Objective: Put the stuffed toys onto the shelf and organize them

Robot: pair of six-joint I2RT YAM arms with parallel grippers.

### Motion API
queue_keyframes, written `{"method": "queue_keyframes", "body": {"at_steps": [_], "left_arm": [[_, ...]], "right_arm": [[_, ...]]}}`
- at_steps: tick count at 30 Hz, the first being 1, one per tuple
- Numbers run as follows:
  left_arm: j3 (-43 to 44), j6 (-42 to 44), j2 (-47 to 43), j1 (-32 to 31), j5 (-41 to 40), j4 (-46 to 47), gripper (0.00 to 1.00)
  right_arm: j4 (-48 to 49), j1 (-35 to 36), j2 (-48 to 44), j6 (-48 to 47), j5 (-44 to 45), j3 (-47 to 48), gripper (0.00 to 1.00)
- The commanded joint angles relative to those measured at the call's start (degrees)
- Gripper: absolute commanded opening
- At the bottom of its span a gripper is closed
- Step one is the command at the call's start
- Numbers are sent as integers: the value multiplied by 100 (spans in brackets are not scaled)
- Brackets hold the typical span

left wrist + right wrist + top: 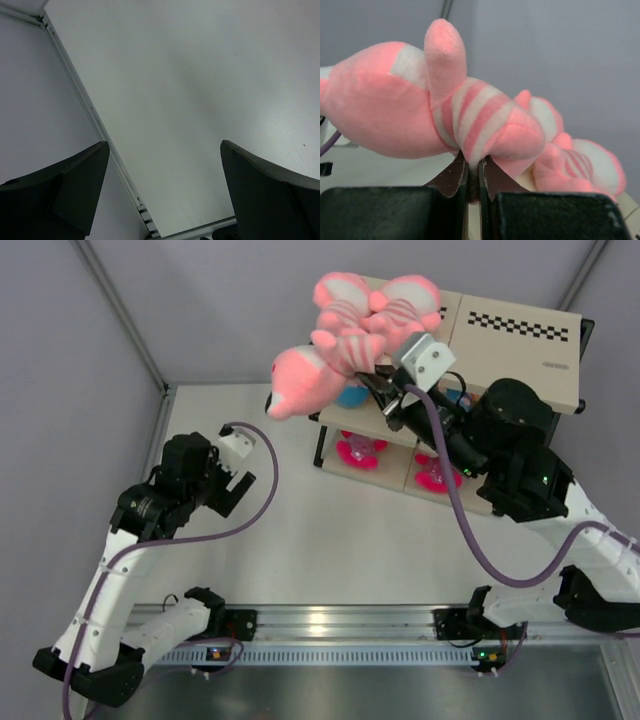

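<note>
My right gripper [372,368] is shut on a pink striped stuffed toy [305,375], pinching its striped body [470,117], and holds it in the air at the left end of the shelf's top board [520,350]. Two more pink striped toys [380,302] lie on that top board, also seen in the right wrist view [570,155]. Magenta-bodied toys [358,450] lie on the lowest tier, and a blue toy [350,395] shows on the middle tier. My left gripper [230,490] is open and empty over the table at the left.
The shelf stands at the back right against the grey wall. A grey wall and a metal corner post [120,310] bound the table on the left. An aluminium rail [330,625] with both arm bases runs along the near edge.
</note>
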Motion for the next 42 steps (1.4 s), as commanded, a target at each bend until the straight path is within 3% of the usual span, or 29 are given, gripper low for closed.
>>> {"method": "queue_keyframes", "body": {"at_steps": [1,4,5,6,9,10,12,18,23,26,31,35,39,42], "left_arm": [[-177,-305,-59,116,-414,409,99],[-230,-305,-76,178,-290,426,99],[-239,-314,-76,186,-264,418,99],[-248,-305,-94,186,-211,426,99],[-283,-305,-120,195,-123,427,99],[-309,-305,-129,195,-62,427,99],[-335,-296,-129,195,-18,427,98],[-344,-305,-173,204,114,418,99],[-379,-252,-243,204,193,409,99],[-415,-244,-296,195,185,409,99],[-441,-226,-287,204,211,418,99],[-458,-235,-243,204,255,409,99],[-494,-226,-234,204,264,418,99],[-537,-182,-243,195,307,418,99]], "right_arm": [[975,319,13,-627,1469,541,0],[1817,425,-14,-1265,2566,691,0],[2150,425,4,-1626,3388,656,0],[3389,433,13,-2648,3805,447,0],[5268,171,249,-4577,4974,138,0],[5735,-13,415,-5366,5144,146,0],[5897,-628,478,-5733,5400,42,0],[5020,-1921,311,-5067,5470,-538,0],[4818,-2826,592,-5057,5645,-1066,0],[4625,-2871,698,-4970,5821,-1321,0],[2718,-2827,698,-3433,5866,-1137,1],[2295,-2740,733,-3115,5813,-1198,14],[1618,-2695,760,-2580,5752,-1076,40],[1547,-2538,594,-2561,5717,-1093,44]]}}
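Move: The right hand already grips the striped pink toy; the free spot for it, on the right-hand panel of the shelf's top board, lies about 16 cm ahead, 28 cm to its right and 8 cm lower. Two seated pink toys share that board: the right pink toy about 16 cm ahead, 5 cm right and 8 cm below this hand, the left pink toy 16 cm ahead, 7 cm left, equally low. From the idle left hand the spot is roughly 60 cm right, 16 cm ahead and 18 cm up. Keeping its grip on the toy, the right hand sweeps some 28 cm to the right, past the near side of the two seated pink toys, first rising about 10 cm while swinging clockwise, in all nearly 90 degrees, so that the toy comes round over the right-hand panel. Still moving forward, about 13 cm in all, it then sinks some 17 cm from the top of that arc to set the toy on the board, and at the end the fingers open to a little under half beside the striped body. ##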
